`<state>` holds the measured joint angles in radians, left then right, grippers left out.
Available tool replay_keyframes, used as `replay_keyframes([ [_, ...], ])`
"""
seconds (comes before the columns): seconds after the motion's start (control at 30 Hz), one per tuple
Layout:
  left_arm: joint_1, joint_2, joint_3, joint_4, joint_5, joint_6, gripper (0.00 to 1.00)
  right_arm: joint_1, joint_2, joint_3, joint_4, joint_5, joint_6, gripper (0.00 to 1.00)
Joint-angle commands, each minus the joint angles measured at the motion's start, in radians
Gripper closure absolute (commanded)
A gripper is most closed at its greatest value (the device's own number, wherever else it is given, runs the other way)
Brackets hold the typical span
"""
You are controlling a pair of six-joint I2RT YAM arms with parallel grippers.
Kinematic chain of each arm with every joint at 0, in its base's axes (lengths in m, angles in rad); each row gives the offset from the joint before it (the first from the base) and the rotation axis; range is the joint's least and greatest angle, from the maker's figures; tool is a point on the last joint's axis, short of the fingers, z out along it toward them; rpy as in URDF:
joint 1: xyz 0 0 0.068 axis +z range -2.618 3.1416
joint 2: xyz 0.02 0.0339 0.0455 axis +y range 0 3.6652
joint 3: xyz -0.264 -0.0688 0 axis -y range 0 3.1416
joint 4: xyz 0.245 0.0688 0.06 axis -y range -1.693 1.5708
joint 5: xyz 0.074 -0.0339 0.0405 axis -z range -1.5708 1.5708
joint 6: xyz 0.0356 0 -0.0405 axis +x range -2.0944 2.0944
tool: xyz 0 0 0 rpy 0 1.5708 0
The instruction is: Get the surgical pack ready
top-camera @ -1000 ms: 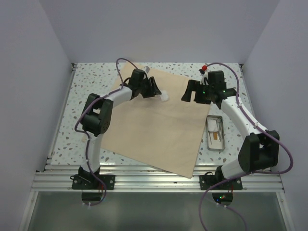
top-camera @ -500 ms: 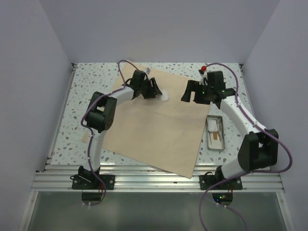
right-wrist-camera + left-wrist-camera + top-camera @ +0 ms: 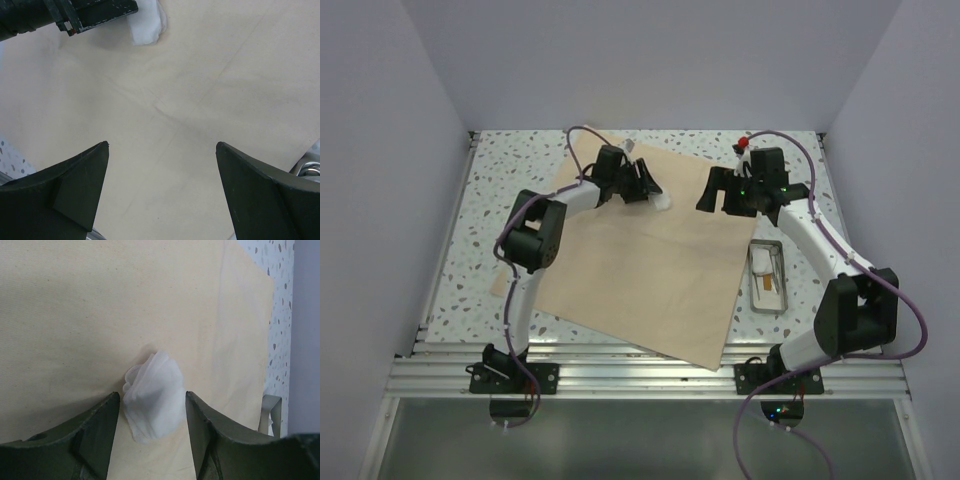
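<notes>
The surgical pack [image 3: 640, 270] is a tan cloth spread flat as a wide sheet on the table. A small white gauze wad [image 3: 664, 201] lies on its far part. My left gripper [image 3: 653, 190] is low over the cloth and open. In the left wrist view the gauze [image 3: 152, 397] rests on the cloth [image 3: 100, 315] between the fingers [image 3: 95, 430], which stand apart from it. My right gripper [image 3: 715, 200] hovers open above the cloth's far right part. Only bare cloth [image 3: 200, 75] shows between its tips [image 3: 162, 145].
A small silver metal tray [image 3: 768, 276] holding instruments sits on the speckled tabletop [image 3: 510, 160] just right of the cloth. Its corner shows at the edge of the right wrist view [image 3: 310, 167]. White walls enclose the table on three sides.
The left arm's elbow has swung to the right and its jaws have spread a little around the gauze. The gauze, the cloth and the right arm have stayed put.
</notes>
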<state>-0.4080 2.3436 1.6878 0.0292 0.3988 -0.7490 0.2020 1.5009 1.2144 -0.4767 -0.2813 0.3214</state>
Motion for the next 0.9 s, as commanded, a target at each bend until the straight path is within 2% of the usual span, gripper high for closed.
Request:
replay_keyframes([
  [0.0, -0.006, 0.037, 0.032, 0.011, 0.018, -0.047, 0.40, 0.002, 0.004, -0.004, 0.041, -0.024, -0.004, 0.08],
  [0.13, -0.012, 0.077, 0.076, -0.028, 0.023, -0.096, 0.41, 0.004, 0.004, -0.003, 0.044, -0.027, 0.001, 0.08],
  [0.2, -0.017, 0.082, 0.088, -0.098, -0.005, -0.096, 0.42, 0.004, 0.004, -0.003, 0.044, -0.025, -0.001, 0.08],
  [0.43, -0.037, 0.077, 0.090, -0.100, -0.020, -0.084, 0.43, 0.004, 0.005, -0.003, 0.047, -0.030, -0.001, 0.08],
  [0.53, -0.038, 0.072, 0.082, -0.088, -0.021, -0.075, 0.47, 0.004, 0.007, -0.004, 0.047, -0.029, -0.001, 0.08],
  [0.73, -0.037, 0.066, 0.079, -0.066, -0.021, -0.056, 0.62, 0.004, 0.010, -0.007, 0.046, -0.029, -0.001, 0.08],
  [0.77, -0.037, 0.065, 0.081, -0.061, -0.020, -0.052, 0.69, 0.002, 0.010, -0.007, 0.046, -0.027, -0.002, 0.08],
  [0.83, -0.034, 0.057, 0.079, -0.061, -0.032, -0.043, 0.75, 0.004, 0.009, -0.009, 0.046, -0.027, -0.002, 0.08],
  [0.87, -0.034, 0.053, 0.079, -0.060, -0.035, -0.038, 0.84, 0.002, 0.007, -0.007, 0.044, -0.027, -0.004, 0.08],
])
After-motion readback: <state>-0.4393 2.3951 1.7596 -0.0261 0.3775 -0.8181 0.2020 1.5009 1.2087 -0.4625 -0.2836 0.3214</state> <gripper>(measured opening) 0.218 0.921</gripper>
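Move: The last gauze on the brown sheet sits at the open left fingertips, its middle about 2 cm right of the hand point and 2 cm lower, level fore and aft. The tray is some 20 cm back and 26 cm to the right, with the gauze pad already in it about 17 cm back and 25 cm right. From the idle right hand, the gauze is roughly 12 cm ahead, 10 cm left and 15 cm down. Ease the left gripper about 2 cm to the right over the gauze, fingers straddling it and still slanting down to the right; let it edge slightly forward, then back. Then stop going right, sink about 1 cm and close the fingers from a bit over half open to nearly shut, pinching a fold of gauze between the tips. ##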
